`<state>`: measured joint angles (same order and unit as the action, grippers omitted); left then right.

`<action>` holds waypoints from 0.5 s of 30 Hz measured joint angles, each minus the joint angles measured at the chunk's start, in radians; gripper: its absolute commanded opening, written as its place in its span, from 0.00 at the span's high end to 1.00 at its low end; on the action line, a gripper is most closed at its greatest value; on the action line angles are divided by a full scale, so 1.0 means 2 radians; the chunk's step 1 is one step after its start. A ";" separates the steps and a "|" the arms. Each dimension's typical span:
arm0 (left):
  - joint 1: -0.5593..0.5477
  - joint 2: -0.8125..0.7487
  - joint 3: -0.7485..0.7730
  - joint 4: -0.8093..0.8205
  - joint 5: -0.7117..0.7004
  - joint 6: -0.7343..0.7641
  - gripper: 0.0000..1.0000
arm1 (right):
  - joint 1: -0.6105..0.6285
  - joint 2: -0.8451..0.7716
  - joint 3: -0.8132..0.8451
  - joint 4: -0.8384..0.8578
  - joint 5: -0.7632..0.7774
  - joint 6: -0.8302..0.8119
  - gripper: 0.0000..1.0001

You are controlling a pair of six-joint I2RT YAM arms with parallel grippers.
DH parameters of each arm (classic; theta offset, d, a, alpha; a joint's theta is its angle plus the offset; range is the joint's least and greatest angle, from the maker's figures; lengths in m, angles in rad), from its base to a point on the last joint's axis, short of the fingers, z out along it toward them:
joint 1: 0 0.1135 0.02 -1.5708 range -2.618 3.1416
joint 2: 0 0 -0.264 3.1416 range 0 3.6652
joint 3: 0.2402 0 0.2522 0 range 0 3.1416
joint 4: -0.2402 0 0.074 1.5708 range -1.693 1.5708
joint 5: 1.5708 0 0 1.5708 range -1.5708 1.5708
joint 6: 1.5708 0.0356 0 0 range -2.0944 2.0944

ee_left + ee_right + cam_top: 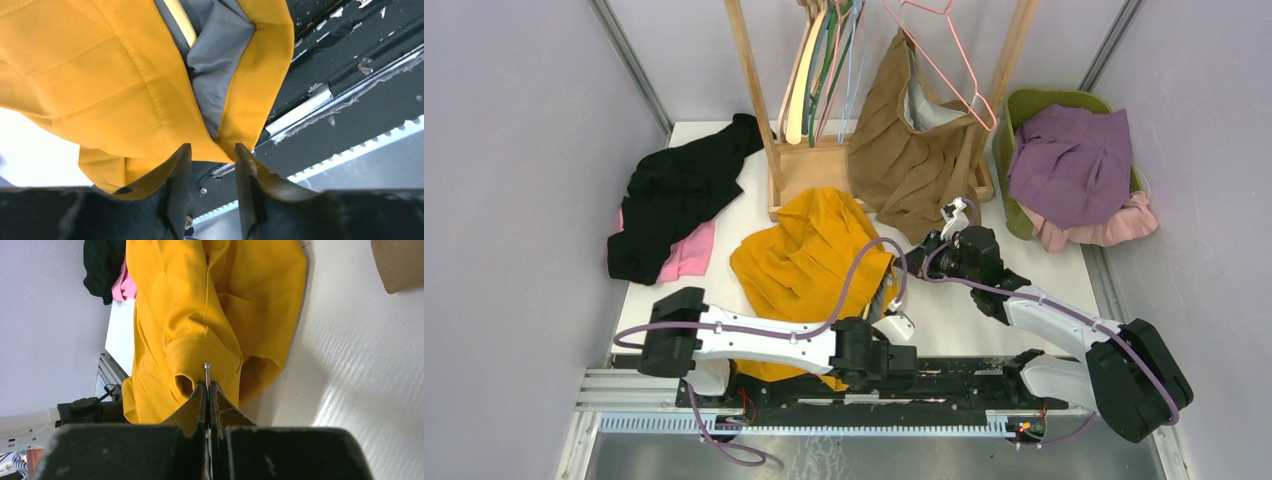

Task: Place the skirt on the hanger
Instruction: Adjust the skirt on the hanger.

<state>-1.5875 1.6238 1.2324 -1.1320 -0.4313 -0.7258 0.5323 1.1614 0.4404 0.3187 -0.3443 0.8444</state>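
The yellow skirt (809, 255) lies crumpled on the white table, its grey lining (215, 55) showing at an opening. A pale wooden bar of the hanger (183, 22) runs inside that opening. My right gripper (207, 385) is at the skirt's right edge (911, 262) and shut on the hanger's thin metal hook (206, 369), which sticks out of the yellow waistband (200, 347). My left gripper (212, 150) hovers at the skirt's near right corner (882, 305). Its jaws stand apart, and the fabric's corner sits just at the fingertips with nothing between them.
A wooden rack (809, 165) at the back holds several hangers (824, 60) and a brown garment (904, 150) on a pink wire hanger. A green basket (1044, 97) with purple clothes stands at the right. Black and pink clothes (674, 200) lie at the left. The metal rail (320, 100) runs along the near edge.
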 measured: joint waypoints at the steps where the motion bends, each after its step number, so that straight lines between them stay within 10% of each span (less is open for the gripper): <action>1: 0.000 -0.008 -0.005 0.001 0.004 0.000 0.34 | 0.000 0.000 0.000 0.001 0.000 0.000 0.99; 15: 0.000 -0.002 -0.074 0.046 0.012 -0.008 0.30 | -0.003 0.008 -0.006 0.022 -0.007 0.008 0.99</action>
<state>-1.5871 1.6196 1.0843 -1.0393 -0.4080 -0.7410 0.5270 1.1778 0.4286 0.3622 -0.3576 0.8597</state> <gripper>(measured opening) 0.769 0.021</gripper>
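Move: The near corner of the yellow skirt's waistband lies about 4 cm below my left fingertips and 1 cm to their right. The hanger arm shows inside the grey-lined waist some 9 cm ahead, about 1 cm to the left and 3 cm down. From my right hand, closed at the waist's far end, that corner is about 20 cm back, 8 cm to the left and 7 cm lower. I go on opening my left fingers, from under half open to wide. The left hand first slides about 2 cm to my left, nearly level, then drops some 3.5 cm to bring the spread fingertips down astride the near waistband corner, still pointing steeply down. My right hand stays put, keeping its shut grip on the hanger's metal hook. ##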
